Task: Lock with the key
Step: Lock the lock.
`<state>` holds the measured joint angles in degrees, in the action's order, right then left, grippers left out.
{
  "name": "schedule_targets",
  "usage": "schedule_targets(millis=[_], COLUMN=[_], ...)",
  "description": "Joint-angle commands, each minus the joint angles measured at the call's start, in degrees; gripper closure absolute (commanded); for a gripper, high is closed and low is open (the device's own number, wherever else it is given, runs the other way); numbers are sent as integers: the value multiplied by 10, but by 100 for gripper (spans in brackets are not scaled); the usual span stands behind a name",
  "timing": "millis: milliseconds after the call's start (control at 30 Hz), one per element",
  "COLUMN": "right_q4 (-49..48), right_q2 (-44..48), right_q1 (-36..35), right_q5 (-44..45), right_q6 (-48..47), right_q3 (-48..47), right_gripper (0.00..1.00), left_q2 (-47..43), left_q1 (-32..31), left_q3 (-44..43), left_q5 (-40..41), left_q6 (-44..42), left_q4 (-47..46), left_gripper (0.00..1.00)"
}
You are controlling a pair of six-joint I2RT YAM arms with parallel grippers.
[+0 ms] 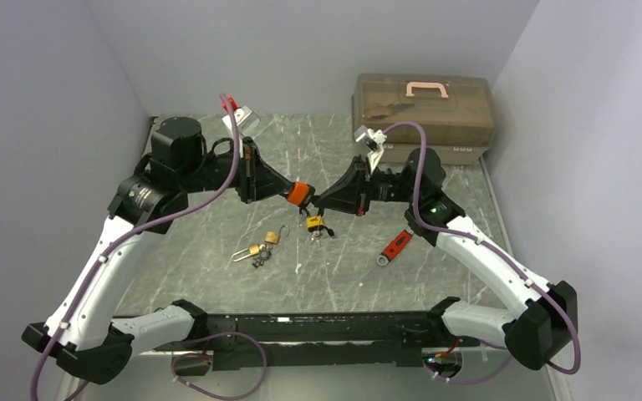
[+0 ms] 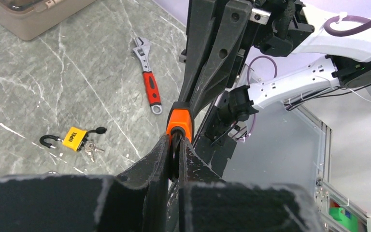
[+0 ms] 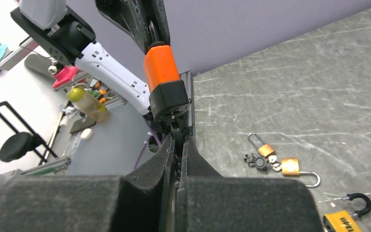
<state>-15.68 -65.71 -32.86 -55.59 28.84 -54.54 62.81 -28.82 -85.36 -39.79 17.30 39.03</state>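
Note:
An orange padlock (image 1: 301, 194) with a black base hangs in the air between my two grippers, above the table. My left gripper (image 2: 175, 145) is shut on its black shackle (image 2: 175, 153), with the orange body (image 2: 179, 122) sticking out beyond the fingertips. My right gripper (image 3: 178, 142) meets the lock's black base (image 3: 170, 99) from the other side. It is shut on a thin dark key (image 3: 178, 133) that sits at the base, mostly hidden between the pads. In the top view the right gripper (image 1: 318, 203) sits just right of the lock.
A yellow padlock (image 1: 314, 223) with keys lies right under the grippers. Two brass padlocks (image 1: 272, 236) (image 1: 249, 251) lie to its left. A red-handled wrench (image 1: 395, 246) lies to the right. A brown toolbox (image 1: 422, 109) stands at the back right. Grey walls close in both sides.

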Motion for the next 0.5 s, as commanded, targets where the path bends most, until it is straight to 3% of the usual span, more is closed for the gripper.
schedule_targets(millis=[0, 333, 467], right_q4=[5, -23, 33], right_q2=[15, 18, 0], right_q1=[49, 77, 85], right_q5=[21, 18, 73], right_q6=[-6, 14, -4], right_q3=[35, 87, 69], right_gripper=[100, 100, 100], left_q2=[-15, -16, -6], left_q1=[32, 62, 66], left_q3=[-53, -39, -23], left_q5=[8, 6, 80], left_q6=[-16, 1, 13], left_q4=[-4, -33, -37], left_gripper=[100, 100, 100])
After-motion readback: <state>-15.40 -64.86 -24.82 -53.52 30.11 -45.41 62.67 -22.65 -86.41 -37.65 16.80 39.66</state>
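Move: The orange lock is already held in the left fingers, its middle some 3 cm to the right, 1 cm ahead and 1 cm below that hand. From the right hand, which already pinches the key at the lock's keyhole end, the lock lies about 4 cm left, level ahead and roughly 1 cm higher. The yellow lock on the table is about 10 cm ahead of the right hand, straight below that line; the open brass lock is 7 cm ahead and 13 cm left, both some 28 cm down. Keeping its pinch on the key, the right hand draws it to the right and forward out of the orange lock's keyhole end, then sinks more and more quickly, ending about 6 cm lower, 4 cm farther forward and 3 cm to the right, its fingers swung some 10 degrees clockwise and tipped a little. The left hand keeps hold of the lock and carries it about 3 cm forward, dipping slightly before it swings left, away from the right hand, and comes back up while turning a little counter-clockwise. ##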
